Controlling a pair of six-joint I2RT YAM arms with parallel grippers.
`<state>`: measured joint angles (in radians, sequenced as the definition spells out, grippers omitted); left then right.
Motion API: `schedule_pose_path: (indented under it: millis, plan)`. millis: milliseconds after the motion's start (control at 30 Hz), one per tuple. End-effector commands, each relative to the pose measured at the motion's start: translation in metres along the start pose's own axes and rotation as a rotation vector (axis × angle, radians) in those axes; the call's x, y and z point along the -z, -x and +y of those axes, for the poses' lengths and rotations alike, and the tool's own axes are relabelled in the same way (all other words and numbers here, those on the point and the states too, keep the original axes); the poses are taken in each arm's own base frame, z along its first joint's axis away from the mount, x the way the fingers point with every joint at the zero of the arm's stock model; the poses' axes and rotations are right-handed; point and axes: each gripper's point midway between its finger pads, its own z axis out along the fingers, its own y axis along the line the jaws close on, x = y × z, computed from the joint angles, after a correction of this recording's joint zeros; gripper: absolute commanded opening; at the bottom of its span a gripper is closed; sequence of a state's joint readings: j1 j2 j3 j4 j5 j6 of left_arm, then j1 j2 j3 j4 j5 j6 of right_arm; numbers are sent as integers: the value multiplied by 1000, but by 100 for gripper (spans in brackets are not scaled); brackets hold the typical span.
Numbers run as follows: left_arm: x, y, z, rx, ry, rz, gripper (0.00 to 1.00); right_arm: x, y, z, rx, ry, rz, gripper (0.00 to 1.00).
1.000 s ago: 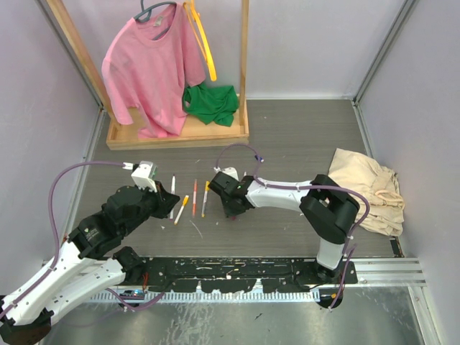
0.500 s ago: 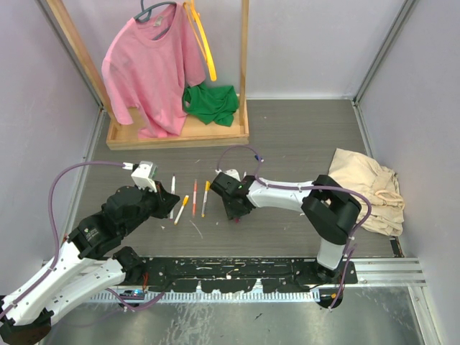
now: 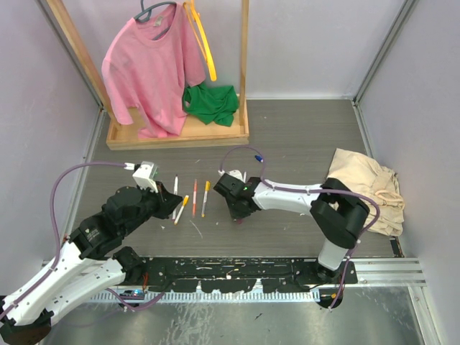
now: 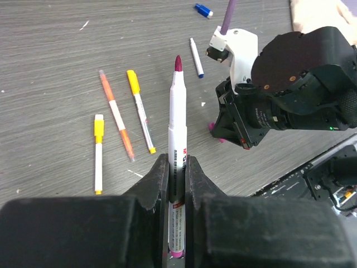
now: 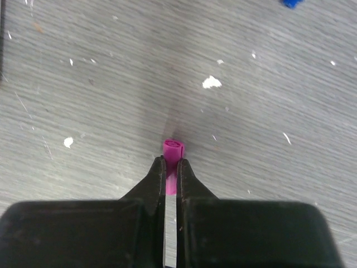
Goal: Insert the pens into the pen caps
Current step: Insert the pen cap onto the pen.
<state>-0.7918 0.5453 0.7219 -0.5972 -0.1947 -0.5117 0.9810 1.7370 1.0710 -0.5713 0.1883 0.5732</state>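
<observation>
My left gripper (image 4: 177, 167) is shut on a white pen (image 4: 177, 120) whose magenta tip points up and away; the same pen (image 3: 175, 190) sticks out past my left gripper (image 3: 167, 207) in the top view. My right gripper (image 5: 170, 164) is shut on a short magenta pen cap (image 5: 173, 149) that touches the floor, and it sits low beside the pens (image 3: 235, 211). On the floor lie a yellow-capped pen (image 4: 99, 153), an orange pen (image 4: 116, 120), a yellow pen (image 4: 139, 109) and a blue-tipped pen (image 4: 196, 57). A blue pen cap (image 4: 204, 10) lies farther off.
A wooden rack (image 3: 180, 133) at the back left holds a pink shirt (image 3: 151, 68), a green cloth (image 3: 210, 103) and a yellow clothes hanger. A beige cloth (image 3: 366, 188) lies at the right wall. White flecks (image 5: 211, 82) dot the grey floor.
My right gripper's jaws shut on the magenta pen cap, and that arm shifted slightly right. The left gripper's pen moved a touch to the right.
</observation>
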Motion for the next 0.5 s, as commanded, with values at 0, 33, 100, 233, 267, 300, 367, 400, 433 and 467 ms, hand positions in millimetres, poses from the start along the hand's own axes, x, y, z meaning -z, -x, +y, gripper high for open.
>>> schedule_pose_path:
  millis: [0,33,100,233,267,300,367,400,433,467]
  plan:
    - [2,20,-27,33,-136,-84,4,36,27,-1,-59,76,-158,0]
    - [3,21,-31,31,-161,-88,2,47,33,0,-74,104,-196,0]
    - [4,23,-39,34,-204,-101,0,64,43,-1,-103,152,-273,0]
    - [2,25,-52,34,-269,-102,0,104,62,0,-143,257,-430,0]
    - [1,24,-56,31,-290,-97,0,117,67,1,-155,290,-477,0]
    - [0,24,-61,28,-316,-89,0,130,72,2,-169,325,-525,0]
    - [-2,24,-72,24,-367,-82,0,162,84,3,-213,407,-638,0]
    - [-3,25,-77,22,-390,-79,0,175,89,3,-238,444,-687,0]
    - [-5,26,-80,24,-407,-79,0,190,93,3,-264,488,-741,0]
    - [-6,26,-84,22,-423,-76,0,203,97,3,-290,531,-788,0]
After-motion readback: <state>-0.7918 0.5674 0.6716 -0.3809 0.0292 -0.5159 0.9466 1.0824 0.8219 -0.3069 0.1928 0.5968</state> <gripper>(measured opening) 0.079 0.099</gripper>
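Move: The left hand grips the white pen upright, magenta tip up. The magenta cap is about 20 cm to this hand's right, 3 cm ahead and 19 cm below; the yellow-capped pen lies roughly 10 cm ahead and 8 cm right on the table. From the right hand, which already pinches the cap, the pen tip is about 19 cm left, level fore-and-aft and 25 cm higher; the orange pen lies 17 cm left and 7 cm ahead. Upward and fast, the right hand carries the pinched cap about 15 cm clear of the table, its downward-pointing fingers swinging some 40 degrees outward towards the left and forward. Meanwhile the left hand, still gripping the pen, eases right towards the cap by about 4.5 cm and a little up, turning slightly clockwise and rolling its left side down. ##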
